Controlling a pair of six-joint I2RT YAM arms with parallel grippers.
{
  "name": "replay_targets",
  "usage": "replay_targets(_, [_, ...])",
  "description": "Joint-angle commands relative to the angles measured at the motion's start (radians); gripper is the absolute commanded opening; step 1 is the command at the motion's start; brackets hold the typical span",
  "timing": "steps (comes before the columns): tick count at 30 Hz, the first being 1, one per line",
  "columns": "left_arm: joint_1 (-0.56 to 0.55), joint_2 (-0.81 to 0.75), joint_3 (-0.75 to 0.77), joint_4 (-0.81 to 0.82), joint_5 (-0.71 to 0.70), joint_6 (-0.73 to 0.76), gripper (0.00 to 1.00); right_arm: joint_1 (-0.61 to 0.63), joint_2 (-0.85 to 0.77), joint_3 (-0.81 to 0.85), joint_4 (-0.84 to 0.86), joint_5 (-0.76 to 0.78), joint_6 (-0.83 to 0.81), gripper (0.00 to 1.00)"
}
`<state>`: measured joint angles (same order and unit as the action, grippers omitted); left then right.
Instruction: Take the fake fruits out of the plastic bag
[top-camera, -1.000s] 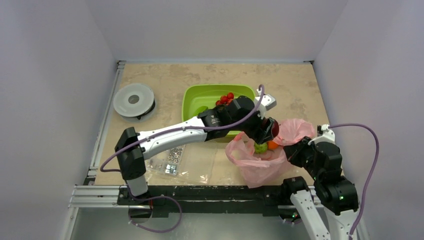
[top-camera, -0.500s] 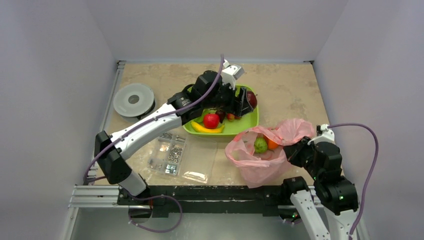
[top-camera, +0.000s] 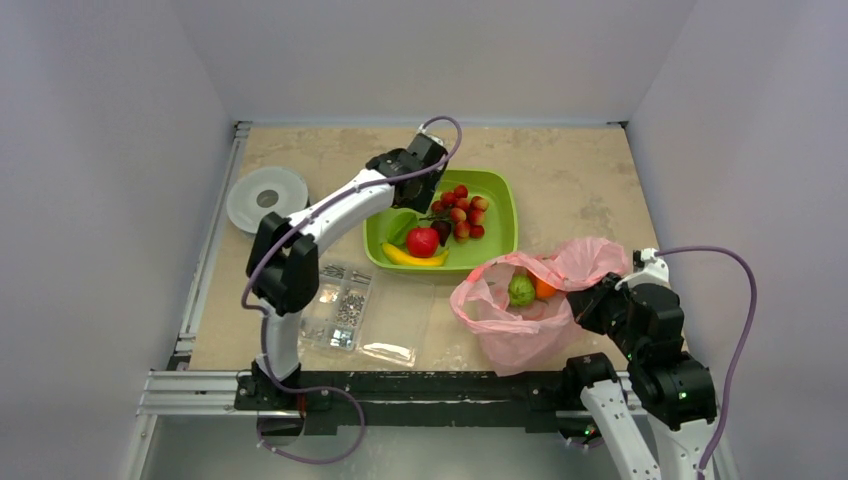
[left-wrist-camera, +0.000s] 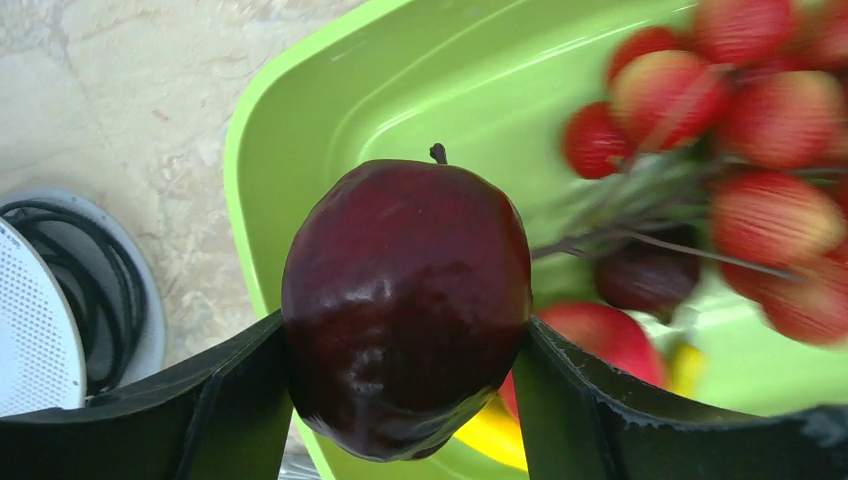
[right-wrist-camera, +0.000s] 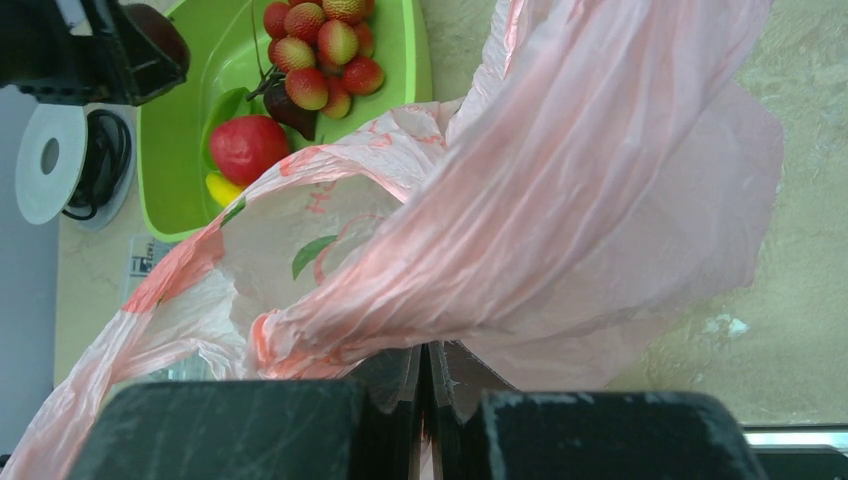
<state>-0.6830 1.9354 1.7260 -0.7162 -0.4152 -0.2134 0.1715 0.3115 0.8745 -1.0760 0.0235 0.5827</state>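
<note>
My left gripper (left-wrist-camera: 403, 335) is shut on a dark maroon fake fruit (left-wrist-camera: 405, 300), held just above the far left corner of the green tray (left-wrist-camera: 300, 120). From above, the left gripper (top-camera: 418, 172) hides that fruit. In the tray lie a red fruit (top-camera: 422, 241), a yellow banana (top-camera: 412, 259) and a green piece (top-camera: 400, 225). The pink plastic bag (top-camera: 520, 325) lies open at the front right, with a green fruit (top-camera: 520, 290) and an orange one (top-camera: 544, 288) inside. My right gripper (right-wrist-camera: 427, 360) is shut on a bunched fold of the bag (right-wrist-camera: 560, 180).
A cluster of small red berries (top-camera: 460, 210) also lies in the tray. A round grey spool (top-camera: 267, 199) sits at the far left. A clear box of screws (top-camera: 345, 308) and its open clear lid (top-camera: 400, 320) lie in front of the tray. Walls enclose three sides.
My left arm has swung the maroon fruit across the tray to its far left corner. The right gripper has kept its hold on the bag.
</note>
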Motion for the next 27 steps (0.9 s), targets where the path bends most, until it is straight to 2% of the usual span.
replay_targets(1, [0.058,0.107,0.114,-0.067,-0.084,0.089,0.0,-0.001,0.001,-0.008,0.041,-0.003,-0.015,0.0])
replay_targets(14, [0.092,0.278,0.258,-0.165,-0.032,0.207,0.0,-0.002,0.003,-0.015,0.045,0.004,-0.014,0.0])
replay_targets(20, [0.093,0.332,0.318,-0.233,0.0,0.245,0.4,-0.001,0.004,-0.008,0.039,0.01,-0.014,0.0])
replay_targets(26, [0.096,0.33,0.311,-0.246,0.021,0.247,0.64,-0.002,-0.001,-0.013,0.041,0.014,-0.014,0.0])
replay_targets(27, [0.096,0.327,0.308,-0.247,0.018,0.247,0.77,-0.002,-0.002,-0.014,0.041,0.016,-0.014,0.0])
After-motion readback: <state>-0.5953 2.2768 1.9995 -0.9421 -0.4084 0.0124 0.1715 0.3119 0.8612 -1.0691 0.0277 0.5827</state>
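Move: My left hand, holding the dark red apple, is above the tray. The free back-left part of the tray is some 4 cm ahead, 4 cm to its left and 13 cm below. Close by, about 11 to 12 cm below the hand, are the green starfruit level with it and 2 cm left, the bright red fruit 3 cm back and 3 cm right, and the lychee bunch 4 cm ahead and 11 cm right. From my right hand, that free spot is roughly 31 cm ahead, 31 cm left and 20 cm below. I sink my left hand some 8 cm into the back-left of the tray, easing about 4 cm left and 3 cm forward: quickly at first, then almost pausing before a slower last bit down. Meanwhile my wrist tips the fingers about 15 degrees further down and rolls so its left side rises; they keep their hold on the apple. My right hand stays put, still pinching the bag's edge. ##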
